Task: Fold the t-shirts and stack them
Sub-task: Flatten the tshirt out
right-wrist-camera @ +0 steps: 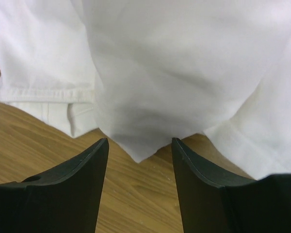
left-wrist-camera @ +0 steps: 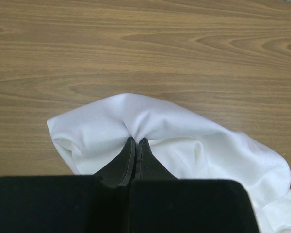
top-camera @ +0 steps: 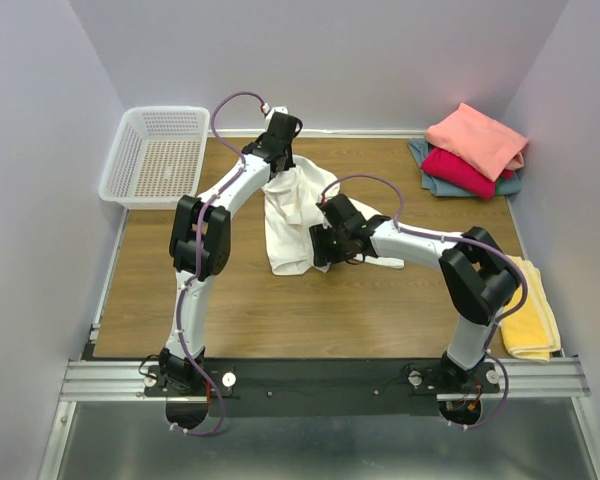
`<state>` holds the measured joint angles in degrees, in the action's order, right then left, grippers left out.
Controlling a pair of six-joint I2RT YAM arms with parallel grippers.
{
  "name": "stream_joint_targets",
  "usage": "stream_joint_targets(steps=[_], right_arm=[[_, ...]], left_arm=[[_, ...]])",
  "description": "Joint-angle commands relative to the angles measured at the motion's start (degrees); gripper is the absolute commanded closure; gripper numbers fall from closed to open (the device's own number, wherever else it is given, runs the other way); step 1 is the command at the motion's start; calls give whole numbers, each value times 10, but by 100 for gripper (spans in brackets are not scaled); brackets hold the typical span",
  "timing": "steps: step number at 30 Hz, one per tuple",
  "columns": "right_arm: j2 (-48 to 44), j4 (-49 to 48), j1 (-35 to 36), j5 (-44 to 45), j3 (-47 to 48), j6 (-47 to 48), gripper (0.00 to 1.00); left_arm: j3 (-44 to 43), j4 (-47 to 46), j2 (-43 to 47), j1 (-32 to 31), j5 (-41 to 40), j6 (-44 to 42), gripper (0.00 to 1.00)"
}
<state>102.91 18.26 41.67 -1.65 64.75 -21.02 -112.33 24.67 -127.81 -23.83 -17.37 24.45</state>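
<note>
A white t-shirt hangs bunched over the middle of the table. My left gripper is shut on its upper fold and holds it up; in the left wrist view the cloth puckers at the closed tips. My right gripper is open at the shirt's lower right edge. In the right wrist view a pointed corner of the white cloth hangs just ahead of the gap between the fingers, touching neither. Folded salmon-pink, crimson and grey-blue t-shirts lie stacked at the back right.
A white mesh basket stands at the back left, overhanging the table edge. A folded yellow cloth lies on the table's right side, beside the right arm. Bare wooden tabletop lies in front of the white shirt.
</note>
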Motion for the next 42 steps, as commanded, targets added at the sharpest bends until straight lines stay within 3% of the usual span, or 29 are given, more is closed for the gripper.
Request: stream_joint_targets(steps=[1, 8, 13, 27, 31, 32, 34, 35, 37, 39, 42], right_arm=[[43, -17, 6, 13, 28, -6, 38], [50, -9, 6, 36, 22, -19, 54], [41, 26, 6, 67, 25, -26, 99], [-49, 89, 6, 186, 70, -11, 99], [-72, 112, 5, 310, 120, 25, 99], [-74, 114, 3, 329, 140, 34, 99], [-71, 116, -7, 381, 164, 54, 99], [-67, 116, -14, 391, 174, 59, 99], [-61, 116, -43, 400, 208, 63, 99], [-52, 116, -79, 394, 241, 62, 99], [-30, 116, -113, 379, 273, 59, 99]], left_arm=[[8, 2, 1, 5, 18, -7, 100], [5, 6, 3, 12, 18, -11, 100], [1, 8, 2, 19, 17, -15, 100], [6, 17, 6, 34, 15, -33, 100], [7, 23, 24, 34, 17, -40, 100], [12, 16, 32, 34, 17, -41, 96], [55, -8, 78, 32, 10, -41, 74], [73, -40, 97, 31, 8, -41, 53], [119, -63, 149, 29, 3, -34, 37], [141, -73, 175, 27, -3, -32, 26], [159, -70, 212, 17, -24, -34, 23]])
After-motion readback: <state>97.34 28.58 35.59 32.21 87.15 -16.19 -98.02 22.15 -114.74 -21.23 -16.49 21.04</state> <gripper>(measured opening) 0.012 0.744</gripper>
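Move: The right hand hovers open over the t-shirt's loose near point, which is about 1 cm ahead and 2 cm below it. The shirt's near-left corner is some 10 cm to its left, its near-right corner about 16 cm to its right, both roughly level with it. The left hand still pinches the far edge; the table spot for that edge is about 4 cm left and 10 cm below, and the empty basket some 29 cm left and 3 cm farther out. The right hand eases about 1 cm forward and down, shuts its fingers on the shirt's loose near point and draws it a few centimetres right, then lifts it about 19 cm while swinging forward and right towards the folded stack's side, the fingers tipping up some 30 degrees and the wrist turning clockwise. The left hand keeps its pinch on the far edge while drifting 3 cm left, then opens, lets go of the cloth, and pulls back and up off it by 3 to 4 cm. ##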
